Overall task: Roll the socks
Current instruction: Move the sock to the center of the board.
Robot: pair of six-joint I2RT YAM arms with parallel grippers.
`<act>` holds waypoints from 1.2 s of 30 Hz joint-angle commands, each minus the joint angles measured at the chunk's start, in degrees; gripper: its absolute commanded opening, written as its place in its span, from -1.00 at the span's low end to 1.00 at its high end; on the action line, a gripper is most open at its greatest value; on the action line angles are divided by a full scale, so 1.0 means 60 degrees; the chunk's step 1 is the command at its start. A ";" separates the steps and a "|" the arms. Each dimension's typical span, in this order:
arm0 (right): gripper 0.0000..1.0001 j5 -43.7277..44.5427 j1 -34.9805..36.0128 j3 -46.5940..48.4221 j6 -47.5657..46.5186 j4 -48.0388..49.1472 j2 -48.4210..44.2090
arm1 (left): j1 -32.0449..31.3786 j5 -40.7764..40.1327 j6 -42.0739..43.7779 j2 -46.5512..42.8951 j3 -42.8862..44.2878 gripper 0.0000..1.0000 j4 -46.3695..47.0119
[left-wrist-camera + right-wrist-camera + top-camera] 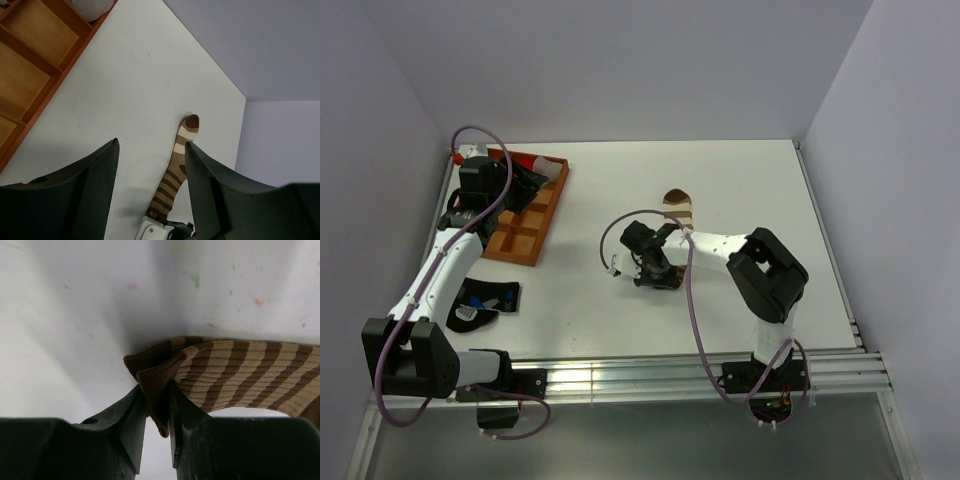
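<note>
The dark-brown-and-tan striped sock lies mid-table, toe towards the far edge. My right gripper is shut on its dark cuff. In the right wrist view the cuff is folded up and pinched between the fingers, and the striped leg runs off to the right. My left gripper hovers over the orange tray, open and empty. Its wrist view looks between its fingers at the brown sock in the distance. The red-and-white sock lies at the tray's far end, partly hidden by the left gripper.
The orange compartment tray stands at the left of the table; its wooden compartments also show in the left wrist view. A black lump with a blue spot lies near the left arm at the front left. Walls close in both sides.
</note>
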 commanded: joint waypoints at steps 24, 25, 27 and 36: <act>0.15 -0.2188 0.0452 -0.0985 0.0587 0.0549 -0.1548 | -0.0065 0.0467 0.0445 -0.0999 -0.1387 0.21 0.1110; 0.15 -0.2056 0.0467 -0.1073 0.0588 0.0565 -0.1577 | -0.0065 0.0466 0.0445 -0.0984 -0.1387 0.21 0.1110; 0.16 -0.1982 0.0496 -0.1132 0.0690 0.0667 -0.1592 | -0.0065 0.0481 0.0445 -0.0955 -0.1358 0.20 0.1110; 0.16 -0.0855 0.0804 -0.1746 0.0852 0.1135 -0.2222 | -0.0065 0.0379 0.0518 -0.0940 -0.1328 0.21 0.1008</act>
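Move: The right hand has the brown-striped sock's cuff pinched at table level; the sock's middle lies about 11 cm ahead and 3 cm to its right. The middle of the board is roughly 11 cm ahead and 8 cm left of that hand, with the wooden tray about 19 cm ahead and 39 cm left. From the left hand, the board's middle is some 22 cm right, 5 cm back and 24 cm below. Left and back, about 4 cm each way, the right hand drags the pinched cuff low over the board, the wrist tipping some 15 degrees. Its fingers then spread and let go of the cuff, and the hand eases a little farther back and to the right, rising about a centimetre. The idle left hand draws back and sinks 2 cm each. ##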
